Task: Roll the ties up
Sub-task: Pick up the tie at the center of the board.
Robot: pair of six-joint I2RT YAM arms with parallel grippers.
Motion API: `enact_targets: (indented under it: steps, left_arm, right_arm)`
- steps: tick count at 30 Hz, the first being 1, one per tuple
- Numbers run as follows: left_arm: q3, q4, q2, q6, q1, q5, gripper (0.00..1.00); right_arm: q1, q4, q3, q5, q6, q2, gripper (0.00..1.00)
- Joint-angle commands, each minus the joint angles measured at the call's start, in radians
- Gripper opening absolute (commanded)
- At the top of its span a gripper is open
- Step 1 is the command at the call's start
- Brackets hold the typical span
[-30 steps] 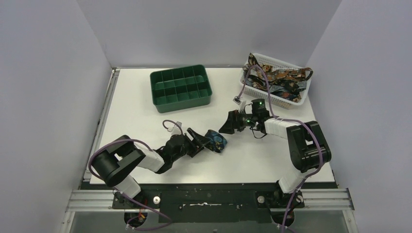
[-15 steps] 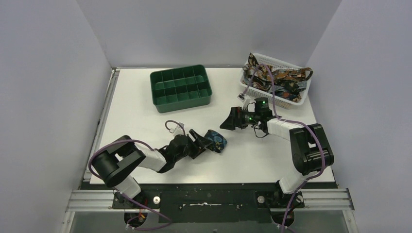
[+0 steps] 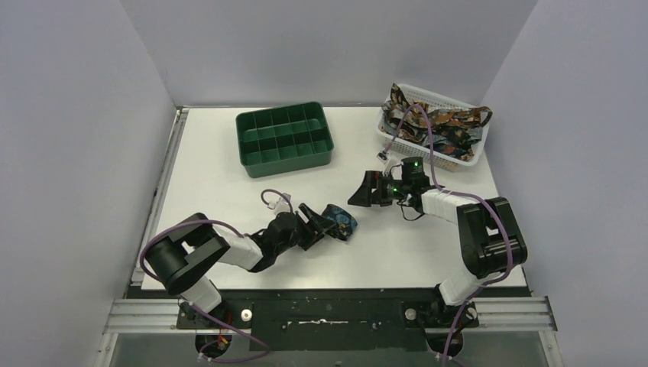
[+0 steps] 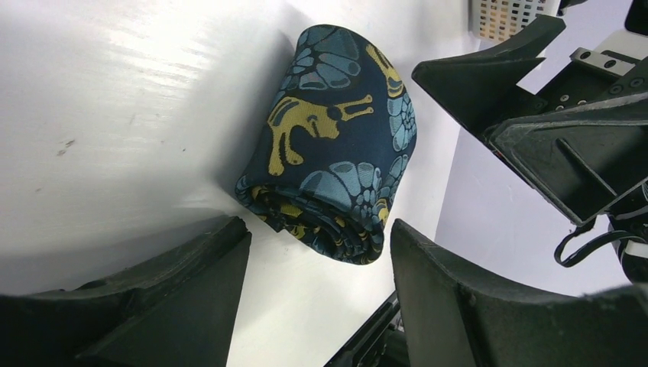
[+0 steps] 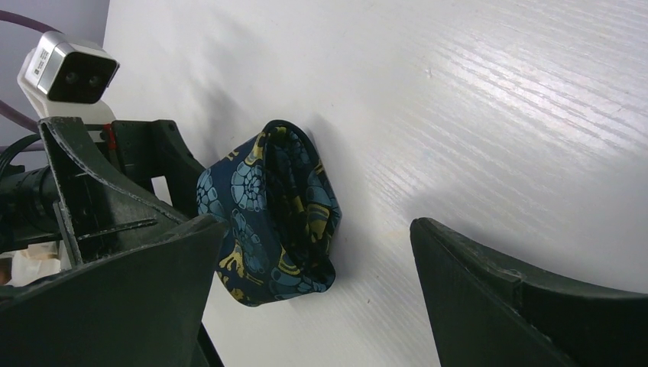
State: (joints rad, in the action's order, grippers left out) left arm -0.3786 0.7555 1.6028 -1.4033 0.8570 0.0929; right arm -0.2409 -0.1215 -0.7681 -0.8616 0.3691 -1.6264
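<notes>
One tie (image 3: 344,222), navy with blue and yellow figures, lies rolled into a fat coil on the white table (image 3: 229,191); the left wrist view shows the coil's patterned outer side. My left gripper (image 3: 327,223) (image 4: 319,229) has its fingertips at both sides of the coil's near end, not yet shut on it. To the right of the coil my right gripper (image 3: 364,191) (image 5: 317,225) hangs wide open and touches nothing. The coil (image 5: 267,214) lies ahead of its fingers. More ties (image 3: 435,122) sit tangled in the basket at back right.
A green compartment tray (image 3: 290,163) stands at the back centre-left. The white mesh basket (image 3: 425,154) is at the back right, close behind my right arm. Grey walls close in the table on three sides.
My right gripper has opened wider and drawn slightly back from the rolled tie. My left gripper and the coil have stayed put.
</notes>
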Motion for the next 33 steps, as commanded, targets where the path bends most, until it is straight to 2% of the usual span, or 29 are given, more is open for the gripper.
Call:
enact_targets:
  steps: [1, 7, 13, 17, 23, 30, 33]
  left_arm:
    - [-0.052, 0.028, 0.03, 0.017, 0.012, -0.008, 0.64]
    - [-0.028, 0.068, 0.06, -0.012, 0.016, 0.005, 0.58]
    - [-0.021, 0.056, 0.068, 0.001, 0.016, 0.018, 0.45]
    - [0.018, 0.045, 0.051, 0.004, 0.01, 0.048, 0.4]
    - [0.045, 0.048, 0.061, 0.03, 0.003, 0.054, 0.35]
    - [0.062, 0.086, 0.076, 0.023, -0.006, 0.05, 0.35]
    - [0.064, 0.098, 0.086, 0.023, -0.007, 0.044, 0.34]
  right_arm:
    - [0.0, -0.003, -0.011, -0.015, -0.005, -0.001, 1.0]
    - [-0.04, 0.005, -0.019, -0.016, -0.02, -0.025, 1.0]
    - [-0.073, -0.003, -0.037, -0.08, -0.048, -0.076, 1.0]
    - [-0.098, 0.045, -0.072, -0.086, -0.108, -0.107, 1.0]
    - [-0.128, 0.066, -0.112, -0.103, -0.145, -0.152, 1.0]
    - [-0.191, 0.093, -0.153, -0.166, -0.179, -0.199, 1.0]
    - [-0.2, 0.065, -0.146, -0.184, -0.147, -0.21, 1.0]
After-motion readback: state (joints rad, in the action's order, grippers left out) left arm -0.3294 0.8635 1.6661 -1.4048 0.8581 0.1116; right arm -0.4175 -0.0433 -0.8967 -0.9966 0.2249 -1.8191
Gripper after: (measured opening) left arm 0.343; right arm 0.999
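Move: The rolled tie lies at the board's centre, about 7 cm back and 6 cm to the left of the right hand, some 5 cm lower. From the left hand it is about 6 cm to the right and 2 cm ahead, a little below. The green tray stands some 16 cm ahead and 20 cm to the left of the right hand; the white basket is about 19 cm ahead and 21 cm to its right. The left hand's right-hand finger comes up against the near edge of the roll as this hand sinks nearly 2 cm and closes its fingers to about half their gap. The right hand, kept wide open, swings left and back some 7 cm and down about 2 cm, turning nearly 20 degrees counter-clockwise, to bring its fingers either side of the roll, the farther one close against it. ##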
